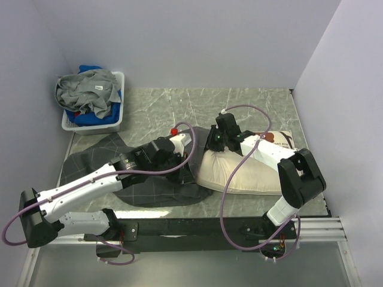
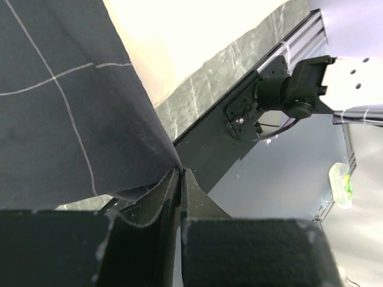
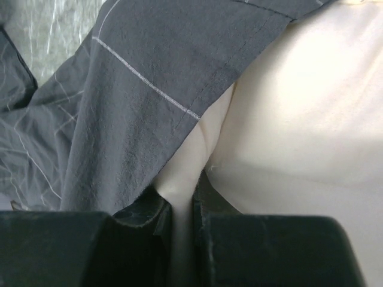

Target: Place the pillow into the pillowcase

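The cream pillow [image 1: 245, 176] lies at centre right of the table, its left end next to the dark grid-lined pillowcase [image 1: 143, 188]. My left gripper [image 1: 194, 149] is shut on the pillowcase's edge; in the left wrist view the dark cloth [image 2: 48, 107] hangs from the closed fingertips [image 2: 179, 171], with the pillow [image 2: 155, 36] behind it. My right gripper [image 1: 210, 146] sits at the pillow's left end, shut on a pinched fold of the pillow [image 3: 299, 119], squeezed between the pads [image 3: 182, 206]. The pillowcase hem [image 3: 137, 89] drapes over that end.
A white basket [image 1: 116, 122] of grey and blue clothes stands at the back left. A black rail [image 1: 209, 227] runs along the table's near edge. Walls close in the left, back and right sides.
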### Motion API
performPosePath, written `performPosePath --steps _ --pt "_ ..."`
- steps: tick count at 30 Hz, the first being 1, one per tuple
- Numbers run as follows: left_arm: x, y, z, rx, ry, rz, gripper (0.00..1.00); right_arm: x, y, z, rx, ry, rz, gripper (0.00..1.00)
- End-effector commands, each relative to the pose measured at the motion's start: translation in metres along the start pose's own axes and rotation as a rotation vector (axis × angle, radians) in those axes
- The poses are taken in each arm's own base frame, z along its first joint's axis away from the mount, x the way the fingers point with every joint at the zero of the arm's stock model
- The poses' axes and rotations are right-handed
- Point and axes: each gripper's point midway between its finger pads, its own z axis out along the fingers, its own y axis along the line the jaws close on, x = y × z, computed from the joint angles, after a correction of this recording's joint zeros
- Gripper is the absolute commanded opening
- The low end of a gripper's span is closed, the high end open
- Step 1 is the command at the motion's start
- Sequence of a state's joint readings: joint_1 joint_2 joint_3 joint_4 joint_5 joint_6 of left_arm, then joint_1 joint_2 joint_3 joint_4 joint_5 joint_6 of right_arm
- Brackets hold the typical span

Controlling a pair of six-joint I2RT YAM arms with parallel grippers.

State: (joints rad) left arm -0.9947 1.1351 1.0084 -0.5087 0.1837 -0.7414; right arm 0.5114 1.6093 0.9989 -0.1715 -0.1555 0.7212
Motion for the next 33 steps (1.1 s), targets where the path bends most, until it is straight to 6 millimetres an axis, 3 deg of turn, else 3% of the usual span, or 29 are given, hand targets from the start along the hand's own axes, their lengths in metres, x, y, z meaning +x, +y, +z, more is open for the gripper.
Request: performPosePath --steps 1,3,4,5,6,10,14,16,17,19,20,21,27,28,29,30,33 --pt "-0.016 -0.015 -0.005 0.018 -0.026 0.038 0.1 -0.044 0.014 -0.016 -0.009 -0.175 0.056 0.0" --pt "-0.033 -0.02 0.003 0.009 -0.066 0.027 0.1 -0.038 0.01 -0.022 0.009 -0.225 0.087 0.0" --pt "-0.05 -0.034 0.0 0.039 -0.096 0.022 0.09 -0.036 0.025 -0.034 -0.038 -0.259 0.081 0.0" --pt "-0.057 -0.036 0.008 0.044 -0.086 0.013 0.08 -0.03 0.015 -0.035 0.008 -0.306 0.084 0.0" --pt "-0.069 -0.063 0.002 0.135 -0.088 0.029 0.08 -0.031 0.017 -0.04 0.007 -0.341 0.081 0.0" --pt "-0.082 -0.086 0.002 0.19 -0.054 0.073 0.09 -0.046 0.009 -0.048 0.062 -0.393 0.074 0.0" --pt "-0.096 -0.061 0.013 0.069 -0.101 0.023 0.11 -0.051 0.014 -0.055 0.031 -0.403 0.085 0.0" --pt "-0.097 -0.036 0.025 0.002 -0.117 -0.051 0.1 -0.045 0.028 -0.063 -0.025 -0.423 0.116 0.0" --pt "-0.104 -0.015 0.029 -0.048 -0.139 -0.097 0.09 -0.023 0.033 -0.062 -0.045 -0.399 0.1 0.0" --pt "-0.101 0.015 0.037 -0.116 -0.142 -0.171 0.09 -0.017 0.045 -0.073 -0.1 -0.443 0.129 0.0" --pt "-0.108 0.017 0.036 -0.096 -0.171 -0.177 0.1 -0.005 0.04 -0.07 -0.107 -0.435 0.13 0.0" --pt "-0.102 0.023 0.039 -0.103 -0.159 -0.186 0.11 0.001 0.045 -0.073 -0.139 -0.441 0.14 0.0" --pt "-0.087 0.035 0.052 -0.098 -0.141 -0.223 0.11 0.006 0.055 -0.051 -0.156 -0.396 0.122 0.0" --pt "-0.084 0.036 0.053 -0.096 -0.138 -0.234 0.11 0.01 0.052 -0.049 -0.136 -0.377 0.109 0.06" --pt "-0.083 0.035 0.051 -0.086 -0.142 -0.234 0.11 0.014 0.052 -0.048 -0.139 -0.358 0.102 0.21" --pt "-0.079 0.04 0.052 -0.096 -0.145 -0.238 0.11 0.015 0.052 -0.05 -0.147 -0.355 0.091 0.48" --pt "-0.076 0.047 0.046 -0.12 -0.168 -0.248 0.11 0.017 0.044 -0.059 -0.131 -0.357 0.039 0.67"
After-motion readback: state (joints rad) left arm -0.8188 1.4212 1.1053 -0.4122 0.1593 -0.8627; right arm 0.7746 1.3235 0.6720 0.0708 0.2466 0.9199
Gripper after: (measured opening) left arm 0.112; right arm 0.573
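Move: The pillow's left end lies about 10 cm ahead of the left hand, 5 cm to its right and 14 cm below; that hand already holds the pillowcase's edge up. The right hand still pinches the pillow's far left corner. From it the pillowcase mouth lies 8 cm back and 2 cm left, slightly lower, with the pillow's middle 8 cm back and 15 cm right. The pillowcase's body spreads 12 cm back and 24 cm left, 8 cm below. The pillowcase's edge, kept shut in the left fingers, is lifted about 7 cm while going rightward and forward, then taken forward, slightly left and steeply down towards the pillow's left end, the wrist turning some 15 degrees counter-clockwise. The pillow corner comes up and back about 5 cm in the right hand, whose fingertips swing upward; that hand then sinks a little and opens around it. ##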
